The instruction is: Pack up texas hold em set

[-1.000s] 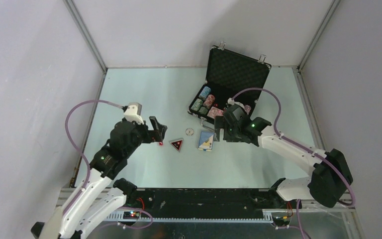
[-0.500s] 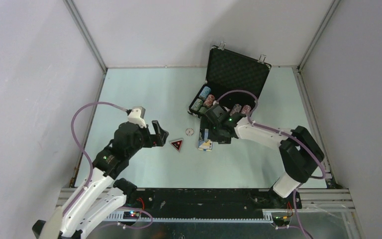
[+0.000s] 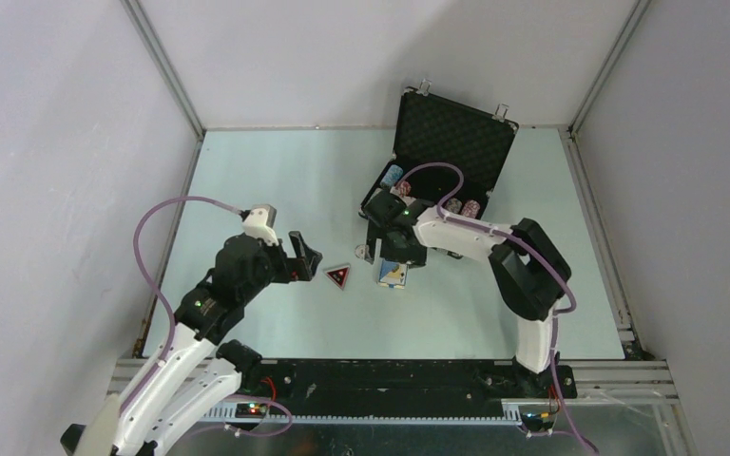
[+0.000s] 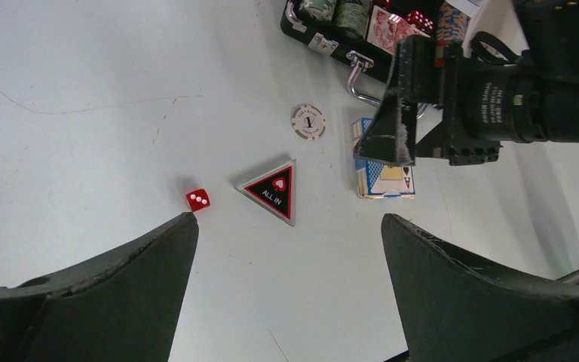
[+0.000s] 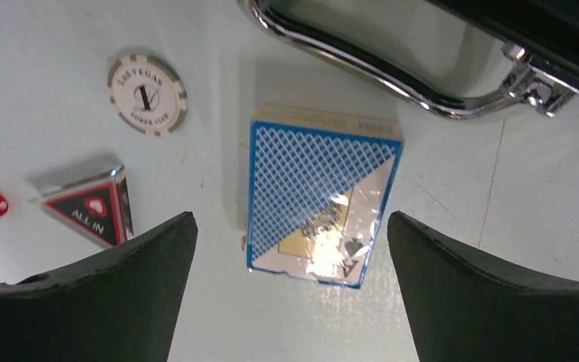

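Note:
The black briefcase [image 3: 455,134] stands open at the back right, with chip stacks [image 3: 394,180] and a red deck [image 4: 387,23] in its foam base. In front of it on the table lie a blue deck [image 5: 320,200], a white button [image 5: 147,94], a black triangle [image 4: 274,192] and a red die [image 4: 198,199]. My right gripper [image 5: 290,219] hovers open right above the blue deck, a finger on either side and nothing held. My left gripper [image 4: 289,226] is open and empty, just short of the die and triangle.
The briefcase's chrome handle [image 5: 362,64] and latch lie just beyond the blue deck. Grey enclosure walls with metal rails [image 3: 162,66] bound the table. The right arm [image 3: 523,256] arcs over the table's right half.
The right arm has swung left from the case's front edge and now hangs over the blue deck. The left gripper has moved only slightly, still open.

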`<state>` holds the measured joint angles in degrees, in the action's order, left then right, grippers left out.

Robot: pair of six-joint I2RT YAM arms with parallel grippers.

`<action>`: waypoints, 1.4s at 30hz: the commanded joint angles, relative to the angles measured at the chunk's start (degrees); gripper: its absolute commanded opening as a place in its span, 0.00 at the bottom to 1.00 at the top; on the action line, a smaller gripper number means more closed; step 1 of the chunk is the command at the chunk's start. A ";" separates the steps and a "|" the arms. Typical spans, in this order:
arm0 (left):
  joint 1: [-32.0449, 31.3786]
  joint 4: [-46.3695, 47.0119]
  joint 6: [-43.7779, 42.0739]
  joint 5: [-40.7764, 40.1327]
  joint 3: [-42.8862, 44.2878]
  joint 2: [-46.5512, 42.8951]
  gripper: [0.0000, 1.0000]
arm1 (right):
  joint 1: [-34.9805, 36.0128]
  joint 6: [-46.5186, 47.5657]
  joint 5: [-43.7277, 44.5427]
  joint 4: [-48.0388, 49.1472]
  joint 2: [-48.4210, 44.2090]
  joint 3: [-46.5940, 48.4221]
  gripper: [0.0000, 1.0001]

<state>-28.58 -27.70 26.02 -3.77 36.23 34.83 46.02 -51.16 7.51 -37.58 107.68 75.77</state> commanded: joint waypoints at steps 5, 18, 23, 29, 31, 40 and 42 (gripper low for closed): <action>0.19 0.11 -0.34 0.08 0.51 -0.25 0.98 | 2.52 -2.67 7.08 -9.69 7.07 9.52 1.00; 0.19 -0.10 0.36 0.08 -0.31 -0.85 0.98 | 2.84 -3.54 4.83 -8.51 8.85 8.26 0.70; 0.19 -0.06 0.36 0.10 -0.13 -0.73 0.98 | 2.68 -2.01 4.89 -8.49 8.10 8.00 0.54; 0.19 -0.02 0.43 0.07 -0.08 -0.69 0.98 | 3.12 6.84 3.85 -5.53 2.24 7.68 0.42; 0.19 0.21 0.41 0.12 -0.06 -0.58 0.98 | 3.29 10.48 3.10 -4.17 -0.33 7.14 0.42; 0.19 0.86 0.36 0.32 0.33 0.37 0.98 | 2.83 20.97 4.97 -2.05 -12.84 4.00 0.35; 0.19 0.91 0.30 0.41 0.33 0.49 0.98 | 1.65 22.94 5.50 -1.57 -15.02 3.96 0.35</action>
<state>-28.58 -28.08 26.04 -3.81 36.23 35.22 48.93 -34.68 10.85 -42.19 98.54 79.79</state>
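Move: The blue card box lies flat just beneath my right hand, between my open fingers, its middle about 3 cm down. The case's handle is some 6 cm ahead and 3 cm to the right of the box. The white chip lies about 4 cm ahead and 8 cm left, and the ALL IN triangle 13 cm left and 2 cm back. From my left hand the box is roughly 18 cm right, 4 cm ahead and 17 cm down. I ease my right hand down about 2 cm around the card box, rolling it some 10 degrees so the fingers stand straighter, and close them until they pinch its two long sides. Then I lift straight up about 10 cm, turning the hand roughly 15 degrees counter-clockwise and swinging the fingertips forward. ##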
